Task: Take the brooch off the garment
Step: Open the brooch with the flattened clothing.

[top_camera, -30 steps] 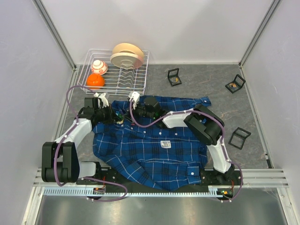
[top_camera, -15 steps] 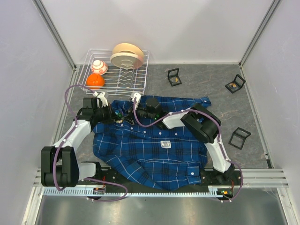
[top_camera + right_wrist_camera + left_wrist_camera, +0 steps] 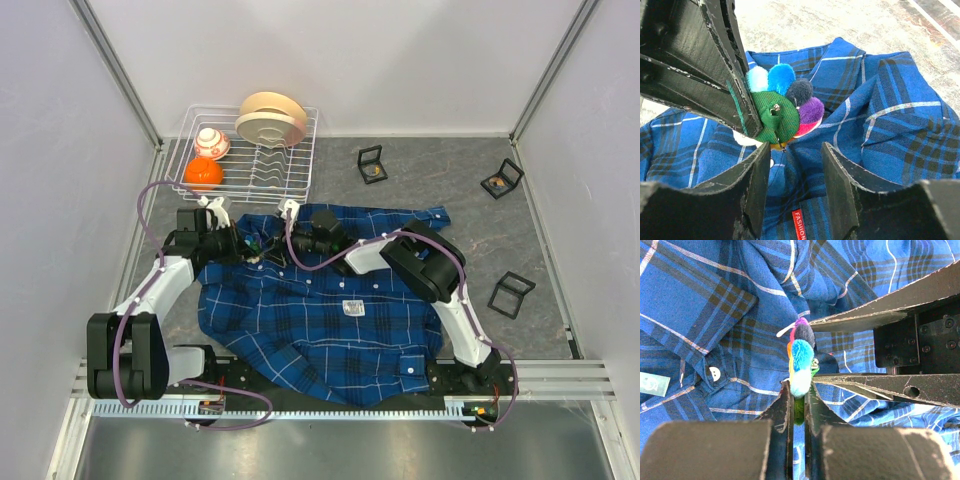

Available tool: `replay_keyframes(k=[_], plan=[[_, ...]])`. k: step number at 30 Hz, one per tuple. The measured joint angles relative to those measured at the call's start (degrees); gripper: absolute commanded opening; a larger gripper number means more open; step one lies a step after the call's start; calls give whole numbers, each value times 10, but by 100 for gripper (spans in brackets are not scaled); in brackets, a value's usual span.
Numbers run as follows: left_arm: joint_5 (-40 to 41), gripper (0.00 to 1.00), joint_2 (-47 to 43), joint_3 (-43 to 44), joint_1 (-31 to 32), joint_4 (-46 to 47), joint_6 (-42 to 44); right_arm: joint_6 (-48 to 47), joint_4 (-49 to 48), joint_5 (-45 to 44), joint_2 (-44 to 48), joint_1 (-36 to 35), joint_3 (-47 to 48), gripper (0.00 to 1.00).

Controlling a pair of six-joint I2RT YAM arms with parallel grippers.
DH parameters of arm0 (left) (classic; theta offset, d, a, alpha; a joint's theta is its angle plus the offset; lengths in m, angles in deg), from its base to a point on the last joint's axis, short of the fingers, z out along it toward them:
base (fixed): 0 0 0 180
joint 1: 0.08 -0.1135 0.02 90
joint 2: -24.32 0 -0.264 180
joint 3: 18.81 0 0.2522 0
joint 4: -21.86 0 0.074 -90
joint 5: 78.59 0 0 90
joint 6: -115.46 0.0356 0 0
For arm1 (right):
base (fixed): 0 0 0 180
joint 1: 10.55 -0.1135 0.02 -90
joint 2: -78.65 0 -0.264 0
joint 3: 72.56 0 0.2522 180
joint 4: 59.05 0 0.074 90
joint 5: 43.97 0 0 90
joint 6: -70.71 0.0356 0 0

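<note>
The garment (image 3: 330, 320), a dark-blue plaid shirt, lies spread on the table. The brooch (image 3: 782, 107), a cluster of coloured pom-poms on a green felt back, stands at a raised fold of cloth near the collar (image 3: 730, 310). My left gripper (image 3: 797, 388) is shut on the brooch (image 3: 801, 357), pinching its lower edge. My right gripper (image 3: 796, 162) is open just below the brooch, its fingers (image 3: 837, 172) on either side of the blue fold beneath it. In the top view both grippers meet at the shirt's upper left (image 3: 265, 248).
A white wire dish rack (image 3: 290, 180) at the back left holds plates (image 3: 270, 118), an orange bowl (image 3: 203, 172) and a white-and-red bowl (image 3: 211, 142). Three small black open boxes (image 3: 371, 165), (image 3: 501, 181), (image 3: 512, 294) lie on the grey table to the right.
The right arm has shifted slightly toward the left gripper and its jaws have narrowed a little. The left gripper stays shut on the brooch in the same place.
</note>
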Motion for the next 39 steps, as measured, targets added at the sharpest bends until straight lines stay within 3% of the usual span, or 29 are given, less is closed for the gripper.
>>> replay_keyframes(k=[6,7,8,12,18,25,34,39], plan=[[4,2,2,3,-2,-4,5,-3,6,26,-11,0,19,34],[5,2,2,3,-2,-4,6,-4,9,30,-12,0,22,29],[7,2,2,4,-3,-4,6,-4,11,36,-13,0,27,18],[18,2,2,9,-4,-5,7,-7,32,51,-19,0,49,0],[30,2,6,16,-5,-13,7,-6,39,23,-16,-6,49,0],[28,2,40,28,-3,-34,3,-41,33,-133,16,-49,-7,0],[19,2,61,58,0,-68,3,-163,26,-310,42,-105,-32,0],[9,2,82,69,0,-87,4,-238,22,-349,42,-122,-33,4]])
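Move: Just left of the right hand's half-open fingers, about 3 cm off, 1 cm back and level with them, stands the flower brooch, its pin facing them. The left hand already pinches it, the brooch's middle lying about 1 cm ahead, 1 cm right and 1 cm below. From the right hand, the red tag on the garment is roughly 2 cm back, 4 cm right and 6 cm below; the orange bowl is about 18 cm ahead, 13 cm left and slightly lower. Reaching about 1.5 cm left to the brooch's back, the right hand shuts its fingers on the pin's lower end, then eases back right about 1 cm and rolls its top some 25 degrees towards the base while swinging clockwise and tipping down. Keeping its pinch, the left hand drifts about 1 cm left and back, sinks 1.5 cm and tips slightly down. ##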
